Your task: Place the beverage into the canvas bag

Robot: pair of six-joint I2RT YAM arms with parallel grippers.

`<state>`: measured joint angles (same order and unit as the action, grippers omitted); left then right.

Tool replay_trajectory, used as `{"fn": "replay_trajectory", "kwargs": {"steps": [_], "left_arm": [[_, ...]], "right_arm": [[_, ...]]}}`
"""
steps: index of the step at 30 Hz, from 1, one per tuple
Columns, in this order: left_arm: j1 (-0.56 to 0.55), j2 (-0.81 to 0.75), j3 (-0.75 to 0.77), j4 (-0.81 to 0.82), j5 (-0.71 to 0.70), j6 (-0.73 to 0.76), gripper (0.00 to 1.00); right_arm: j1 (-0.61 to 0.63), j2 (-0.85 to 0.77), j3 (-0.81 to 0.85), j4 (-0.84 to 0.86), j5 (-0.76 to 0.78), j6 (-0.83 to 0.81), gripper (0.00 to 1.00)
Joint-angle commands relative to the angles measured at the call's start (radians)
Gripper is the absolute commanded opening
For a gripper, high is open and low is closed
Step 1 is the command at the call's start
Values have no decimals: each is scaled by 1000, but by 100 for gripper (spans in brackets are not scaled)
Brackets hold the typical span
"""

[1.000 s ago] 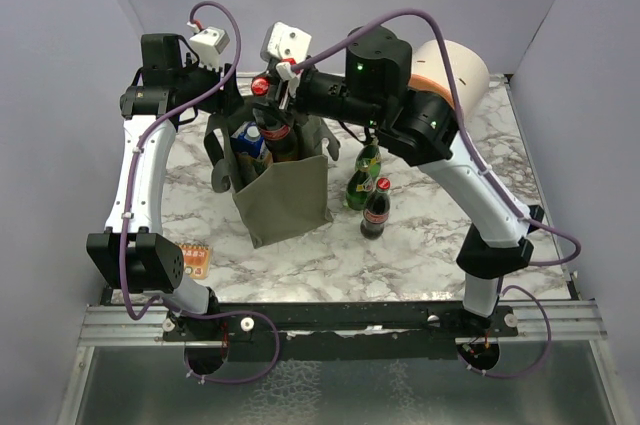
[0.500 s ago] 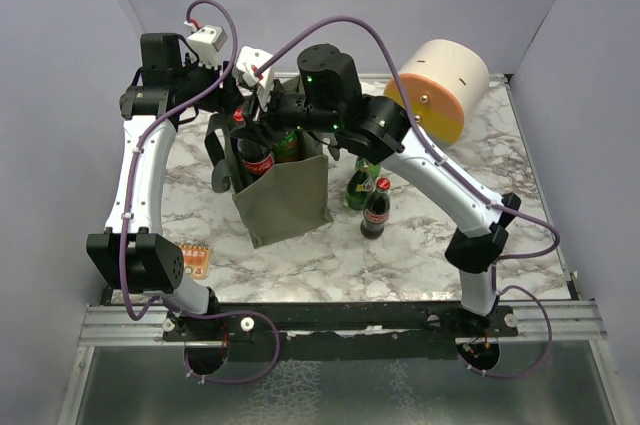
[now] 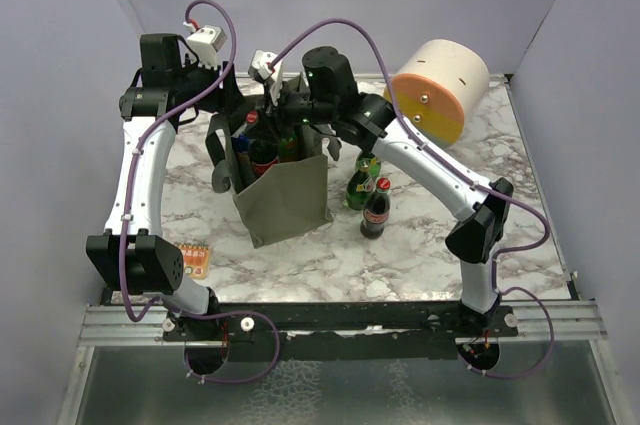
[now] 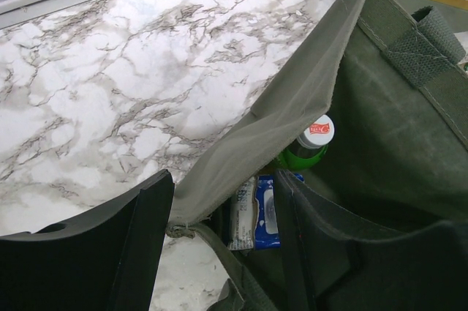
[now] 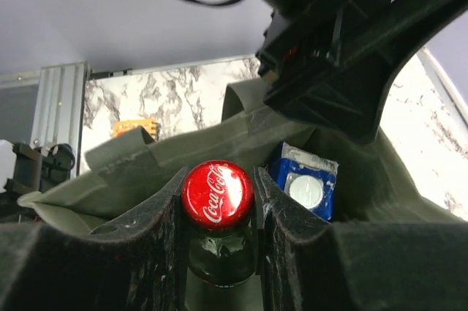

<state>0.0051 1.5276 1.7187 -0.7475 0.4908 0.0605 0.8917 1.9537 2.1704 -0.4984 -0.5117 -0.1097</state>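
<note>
The beverage, a dark cola bottle with a red cap (image 5: 217,194), hangs upright inside the mouth of the olive canvas bag (image 3: 285,200). My right gripper (image 5: 217,205) is shut on its neck just under the cap; from above the gripper (image 3: 258,127) reaches into the bag from the right. My left gripper (image 4: 223,179) straddles the bag's left wall (image 4: 292,106), one finger outside and one inside, jaws apart with the fabric rim loose between them. A green bottle (image 4: 313,139) and a blue packet (image 4: 267,212) lie in the bag.
A green bottle (image 3: 365,180) and a second cola bottle (image 3: 376,208) stand on the marble just right of the bag. A cream-and-orange cylinder (image 3: 440,85) lies at the back right. An orange packet (image 3: 196,258) sits near the left arm's base.
My right arm has swung left and lowered the cola bottle from above the bag's rim down into its mouth. The left arm has held still.
</note>
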Motion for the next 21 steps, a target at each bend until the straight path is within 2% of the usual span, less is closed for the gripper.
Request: {"fn": "replay_trajectory", "kwargs": {"steps": [1, 11, 21], "left_arm": [[-5, -32, -12, 9, 44, -15, 59], [-5, -26, -12, 5, 57, -9, 59], [-5, -15, -4, 2, 58, -5, 59]], "right_arm": [[-18, -42, -21, 290, -143, 18, 1], [-67, 19, -70, 350, -360, -7, 1], [-72, 92, -62, 354, -449, -59, 1]]}}
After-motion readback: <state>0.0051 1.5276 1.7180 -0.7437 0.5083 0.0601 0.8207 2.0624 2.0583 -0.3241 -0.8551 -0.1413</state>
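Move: The Coke bottle is already gripped at its neck in my right hand, over the canvas bag's mouth. The bag's middle lies about 3 cm ahead, 1 cm to the right and 18 cm below. In the bag, the juice carton's middle is roughly 6 cm ahead, 4 cm left and 20 cm below, the green-capped bottle 8 cm ahead, 2 cm right and 19 cm below. From my left hand, the bag's middle is about 5 cm back, 7 cm right and 15 cm down. I sink my right hand about 6 cm, taking the Coke bottle down into the bag on the near side of the carton, easing off midway before going deeper. Meanwhile my wrist swings some 15 degrees counter-clockwise and the hand edges slightly left; the fingers keep their hold on the neck. My left hand stays put at the bag's left rim, fingers still parted. ##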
